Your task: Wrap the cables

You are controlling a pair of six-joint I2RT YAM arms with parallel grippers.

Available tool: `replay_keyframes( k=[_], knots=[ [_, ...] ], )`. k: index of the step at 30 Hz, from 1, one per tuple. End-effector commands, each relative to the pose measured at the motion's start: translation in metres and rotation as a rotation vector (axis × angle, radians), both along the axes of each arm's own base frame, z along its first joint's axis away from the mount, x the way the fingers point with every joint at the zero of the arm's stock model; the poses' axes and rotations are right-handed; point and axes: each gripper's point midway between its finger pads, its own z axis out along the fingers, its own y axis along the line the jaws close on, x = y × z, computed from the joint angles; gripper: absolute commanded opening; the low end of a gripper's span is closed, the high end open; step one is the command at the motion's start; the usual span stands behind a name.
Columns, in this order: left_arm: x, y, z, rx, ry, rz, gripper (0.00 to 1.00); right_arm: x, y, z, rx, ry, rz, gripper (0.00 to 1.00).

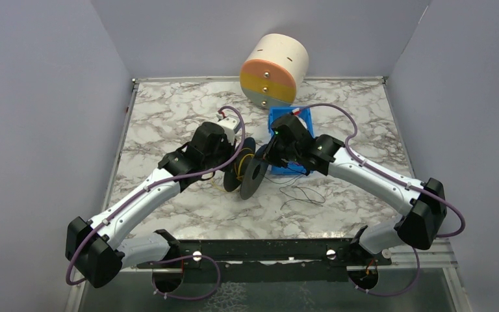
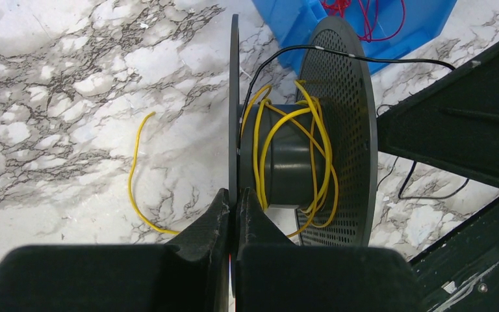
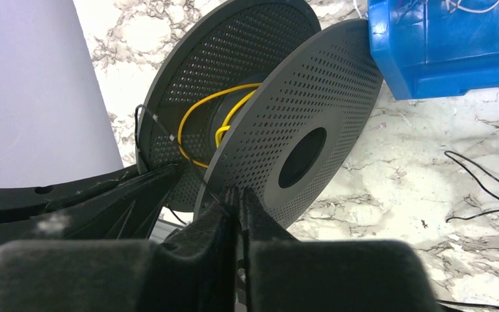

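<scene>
A dark perforated spool [image 1: 252,177] stands on edge between my two grippers. A yellow cable [image 2: 297,146] is looped loosely round its hub, and its tail [image 2: 132,175] lies on the marble. My left gripper [image 2: 235,203] is shut on the rim of the spool's near flange [image 2: 234,97]. My right gripper [image 3: 237,195] is shut on a thin dark cable [image 3: 182,153] that runs up over the far flange; the left wrist view shows it as a dark cable [image 2: 377,60] crossing the spool's top. Red cables [image 2: 364,16] lie in the blue bin [image 3: 442,52].
The blue bin [image 1: 292,123] stands right behind the spool. A big cream, orange and yellow cylinder [image 1: 274,70] lies at the back wall. Loose dark cables [image 1: 302,194] lie on the marble to the right of the spool. Grey walls close in three sides.
</scene>
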Motion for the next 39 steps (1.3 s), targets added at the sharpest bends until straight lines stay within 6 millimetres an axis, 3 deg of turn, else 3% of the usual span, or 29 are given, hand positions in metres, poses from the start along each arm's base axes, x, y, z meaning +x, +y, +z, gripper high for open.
replay_keyframes(
  k=[1, 14, 22, 31, 39],
  knots=[
    [0.0, 0.0, 0.006, 0.002, -0.024, -0.009, 0.0, 0.007, -0.006, 0.017, -0.031, -0.111, 0.02, 0.15],
    [-0.003, 0.005, 0.039, -0.013, -0.038, 0.01, 0.0, 0.013, -0.03, 0.023, -0.232, -0.367, 0.215, 0.44],
    [-0.006, 0.015, 0.043, 0.045, -0.01, 0.025, 0.0, -0.004, -0.036, 0.032, -0.336, -0.589, 0.515, 0.6],
    [-0.012, 0.02, 0.044, 0.065, 0.007, 0.022, 0.0, -0.038, -0.03, 0.002, -0.352, -0.69, 0.859, 0.7],
    [-0.017, 0.023, 0.051, 0.068, 0.005, 0.014, 0.0, -0.045, -0.021, -0.027, -0.339, -0.672, 0.962, 0.72]
  ],
)
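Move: Beyond the left fingertips, whose grip is on the spool's left flange, the spool's middle lies about 4 cm to the right, 2 cm ahead and 4 cm below. From the right hand, the loose black cable loops on the table lie roughly 13 cm right, 9 cm back and 14 cm below; the spool is some 5 cm left, 2 cm back and 5 cm below, the blue bin about 9 cm right, 9 cm ahead and 12 cm below. Opening wide, the right fingers let go of the black cable as the hand draws off about 4 cm to the right, rising slightly, then swings back and down about 4 cm each towards the loose loops, its wrist rolling some 60 degrees. The left hand keeps its pinch on the left flange and carries the spool a few centimetres left, back and up. ##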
